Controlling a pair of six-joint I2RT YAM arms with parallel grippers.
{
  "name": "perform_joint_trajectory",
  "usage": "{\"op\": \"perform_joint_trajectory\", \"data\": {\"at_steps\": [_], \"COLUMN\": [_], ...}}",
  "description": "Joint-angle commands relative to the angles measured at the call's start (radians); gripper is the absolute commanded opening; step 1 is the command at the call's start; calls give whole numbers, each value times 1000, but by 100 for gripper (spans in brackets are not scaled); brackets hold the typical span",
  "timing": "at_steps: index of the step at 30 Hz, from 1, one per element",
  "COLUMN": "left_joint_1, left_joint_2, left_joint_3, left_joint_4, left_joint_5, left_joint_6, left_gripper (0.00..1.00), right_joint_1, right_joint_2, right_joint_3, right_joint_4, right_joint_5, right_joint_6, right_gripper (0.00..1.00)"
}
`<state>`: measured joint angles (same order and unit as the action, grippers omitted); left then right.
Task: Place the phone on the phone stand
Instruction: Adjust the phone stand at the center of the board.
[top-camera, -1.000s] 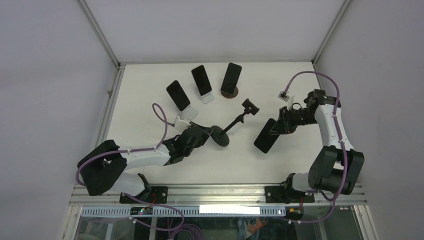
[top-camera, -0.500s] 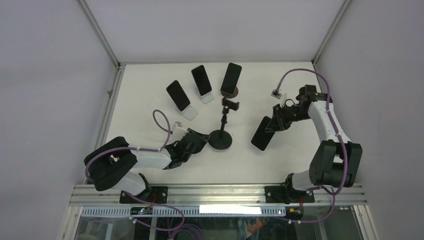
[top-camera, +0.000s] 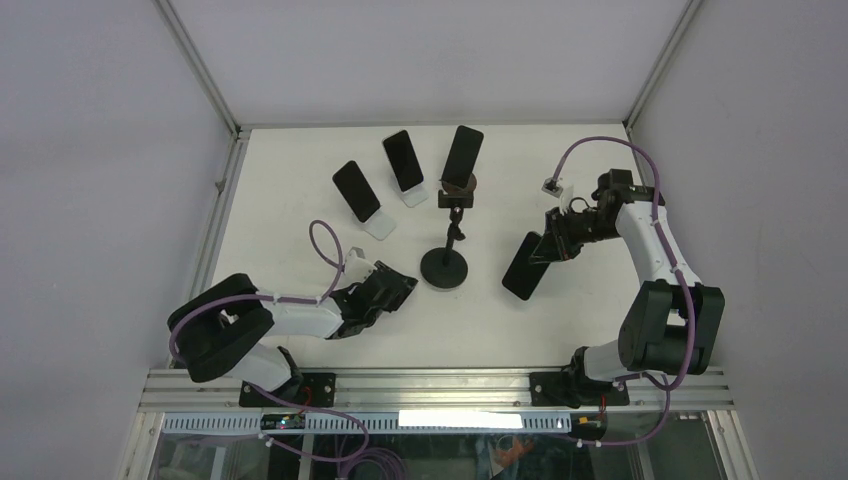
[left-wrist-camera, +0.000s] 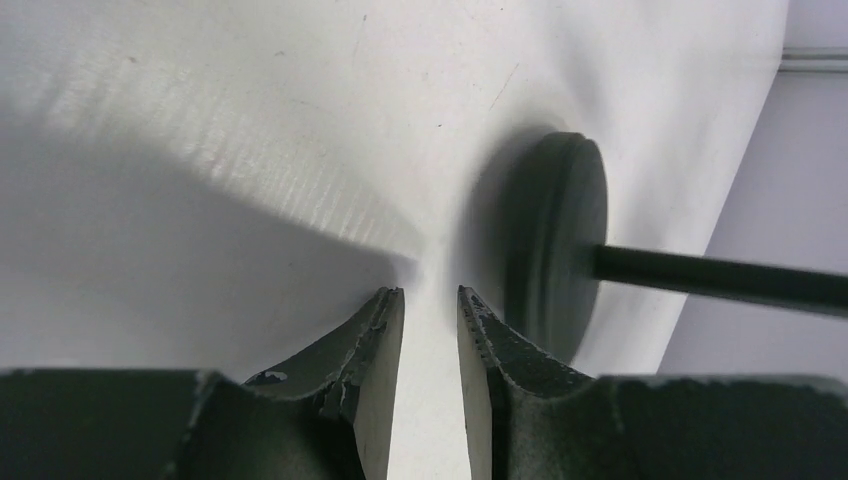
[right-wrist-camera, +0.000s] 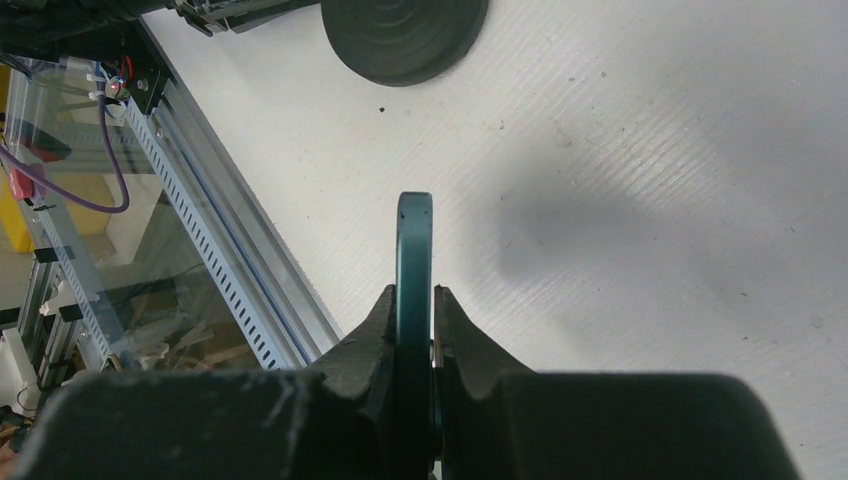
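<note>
The phone stand (top-camera: 444, 270) is black, with a round base, a thin pole and a clamp head (top-camera: 456, 198). It stands upright mid-table. My left gripper (top-camera: 403, 288) sits low just left of the base, its jaws a little apart with nothing between them. In the left wrist view, the left gripper (left-wrist-camera: 431, 296) has the stand's base (left-wrist-camera: 560, 250) just ahead to its right, apart from it. My right gripper (top-camera: 553, 247) is shut on the dark phone (top-camera: 526, 266), held tilted above the table right of the stand. The right wrist view shows the phone's teal edge (right-wrist-camera: 415, 255) pinched between the fingers.
Three other dark phones lean on small stands at the back: left (top-camera: 356, 192), middle (top-camera: 404, 160) and right (top-camera: 463, 156), the last just behind the clamp head. The table's near rail (right-wrist-camera: 200, 230) lies below the held phone.
The stand was tipped over with my left gripper at its base; it now stands upright, and the left gripper has let go and drawn back. The right arm shifted the phone slightly, then held still.
</note>
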<state>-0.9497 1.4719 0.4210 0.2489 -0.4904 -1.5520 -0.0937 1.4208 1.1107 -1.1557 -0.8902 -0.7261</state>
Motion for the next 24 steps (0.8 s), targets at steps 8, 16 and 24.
{"op": "perform_joint_trajectory", "data": {"at_steps": [8, 16, 24], "left_joint_1": [-9, -8, -3], "left_joint_2": [-236, -521, -572], "left_joint_3": [-36, -58, 149], "left_joint_4": [-269, -92, -213], "left_joint_5": [25, 211, 225], "left_joint_6": [318, 724, 825], "left_gripper": [41, 72, 92], "right_joint_1": [5, 5, 5], "right_joint_2": [-25, -29, -34], "right_joint_3": [18, 8, 3], "right_joint_4": [15, 17, 17], "right_joint_5": [-27, -24, -26], "right_joint_6": [11, 7, 6], "right_gripper": [0, 0, 0]}}
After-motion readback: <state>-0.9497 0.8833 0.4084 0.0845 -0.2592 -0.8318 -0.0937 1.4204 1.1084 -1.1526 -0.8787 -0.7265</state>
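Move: Just short of the phone stand's base, the left hand hovers near the table; the base's middle is about 7 cm to its right and 3 cm ahead, roughly 1 cm lower. The phone held by the right hand is some 23 cm to the left hand's right, about level fore and aft and 8 cm higher; the leftmost placed phone is 16 cm ahead, 10 cm left, 5 cm above. From the right hand, the base lies about 19 cm left, 4 cm ahead and 14 cm below. Backing away from the rim of the stand's base, the left hand first slides about 3 cm left and a little back, low over the table, then climbs some 12 cm while swinging back right. Its fingers spread from partly to nearly wide open as the wrist turns about 30 degrees clockwise and the fingertips tip up towards level. ##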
